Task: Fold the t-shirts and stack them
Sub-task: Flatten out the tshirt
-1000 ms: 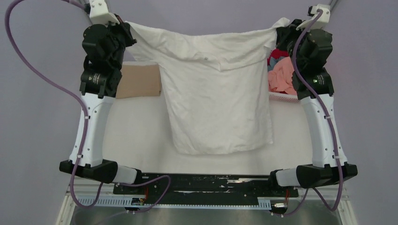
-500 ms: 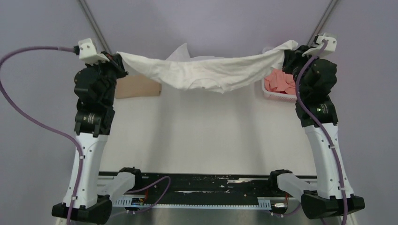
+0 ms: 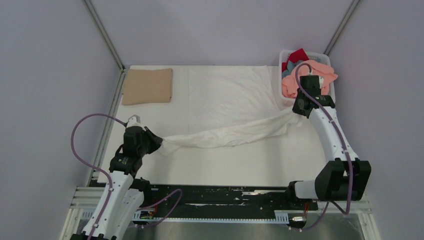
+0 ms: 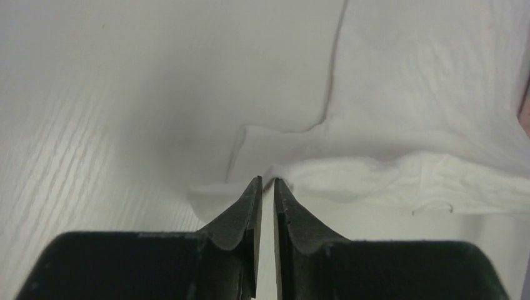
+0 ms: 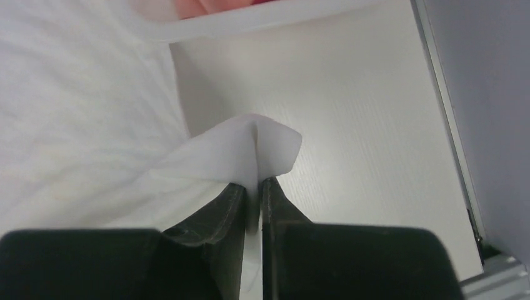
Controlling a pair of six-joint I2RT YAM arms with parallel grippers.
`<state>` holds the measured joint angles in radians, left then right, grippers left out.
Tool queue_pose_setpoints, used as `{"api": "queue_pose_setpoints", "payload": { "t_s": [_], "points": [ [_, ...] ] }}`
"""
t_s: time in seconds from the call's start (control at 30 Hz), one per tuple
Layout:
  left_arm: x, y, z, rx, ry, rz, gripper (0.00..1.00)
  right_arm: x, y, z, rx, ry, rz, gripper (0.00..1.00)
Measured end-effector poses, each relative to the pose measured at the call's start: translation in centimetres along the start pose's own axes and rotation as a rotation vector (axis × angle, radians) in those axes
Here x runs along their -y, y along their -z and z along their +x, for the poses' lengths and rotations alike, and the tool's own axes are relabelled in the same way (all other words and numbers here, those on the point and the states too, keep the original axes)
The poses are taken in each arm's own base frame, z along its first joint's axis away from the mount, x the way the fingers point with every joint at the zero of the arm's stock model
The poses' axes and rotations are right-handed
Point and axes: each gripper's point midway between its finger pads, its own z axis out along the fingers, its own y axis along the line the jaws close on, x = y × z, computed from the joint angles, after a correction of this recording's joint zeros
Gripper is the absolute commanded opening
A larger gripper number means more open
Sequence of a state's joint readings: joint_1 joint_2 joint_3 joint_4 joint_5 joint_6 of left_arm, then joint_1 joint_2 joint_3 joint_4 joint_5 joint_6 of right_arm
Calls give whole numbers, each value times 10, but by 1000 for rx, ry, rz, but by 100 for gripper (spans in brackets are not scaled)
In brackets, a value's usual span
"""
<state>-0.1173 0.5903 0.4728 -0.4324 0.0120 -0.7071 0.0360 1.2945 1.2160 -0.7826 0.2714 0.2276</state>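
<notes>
The white t-shirt [image 3: 225, 135] lies on the table, its far part spread flat and its near edge bunched into a band between my two grippers. My left gripper [image 3: 154, 141] is low at the near left, shut on the shirt's left end [image 4: 350, 181]; its tips [image 4: 264, 181] pinch the cloth. My right gripper [image 3: 295, 116] is low at the right, beside the basket, shut on the shirt's right corner [image 5: 262, 140]; its tips [image 5: 252, 184] hold that fold. A folded tan t-shirt [image 3: 147, 86] lies at the back left.
The white lattice basket [image 3: 320, 55] stands at the back right, holding a salmon pink t-shirt [image 3: 305, 80], a red one [image 3: 299, 55] and a bit of grey-blue. Its rim [image 5: 250, 22] is just beyond my right gripper. Frame posts and walls close in both sides.
Both arms have come down from holding the white shirt stretched high at the back and pulled toward the near side. The shirt now lies on the table.
</notes>
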Motion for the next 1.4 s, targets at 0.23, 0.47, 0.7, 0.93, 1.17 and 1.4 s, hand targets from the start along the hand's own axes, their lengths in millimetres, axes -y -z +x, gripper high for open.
{"api": "queue_pose_setpoints", "payload": {
  "t_s": [0.23, 0.47, 0.7, 0.93, 1.17, 1.4],
  "points": [
    [-32, 12, 40, -151, 85, -153, 98, 43, -61, 46, -259, -7, 287, 92],
    [24, 23, -4, -75, 77, 34, 100, 41, -33, 28, -163, -77, 306, 100],
    [134, -25, -23, -201, -61, 297, 100, -53, 12, 74, -64, -93, -226, 100],
    [188, -137, 6, -415, -103, 388, 100, -96, -13, 163, -297, -71, -368, 100],
    [163, -175, 90, -646, -114, 338, 100, -113, -54, 167, -362, -111, -307, 100],
    [148, -110, 156, -737, -163, 441, 100, -165, -109, 125, -360, -115, -322, 98]
  ]
}}
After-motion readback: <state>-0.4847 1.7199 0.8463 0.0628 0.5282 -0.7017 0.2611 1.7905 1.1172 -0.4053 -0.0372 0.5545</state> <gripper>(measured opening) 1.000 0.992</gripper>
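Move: The white t-shirt is held up by its near edge: its middle lies about 20 cm ahead and 33 cm right of the left hand, 11 cm below it, and some 8 cm ahead and 30 cm left of the right hand, 18 cm below. The gathered near edge sags between the hands, its middle 3 cm ahead and 33 cm right of the left hand. The laundry basket stands 20 cm ahead and 8 cm right of the right hand. The t-shirt's two held corners are lowered and let go, both grippers opening wide. The left hand then arcs up and over to the right, about 22 cm, turning some 45 degrees clockwise, comes down at the gathered edge and sweeps back towards the base across the cloth; the right hand swings left and down onto the shirt, rolling its left side up, then pushes forward about 10 cm, low over it. ##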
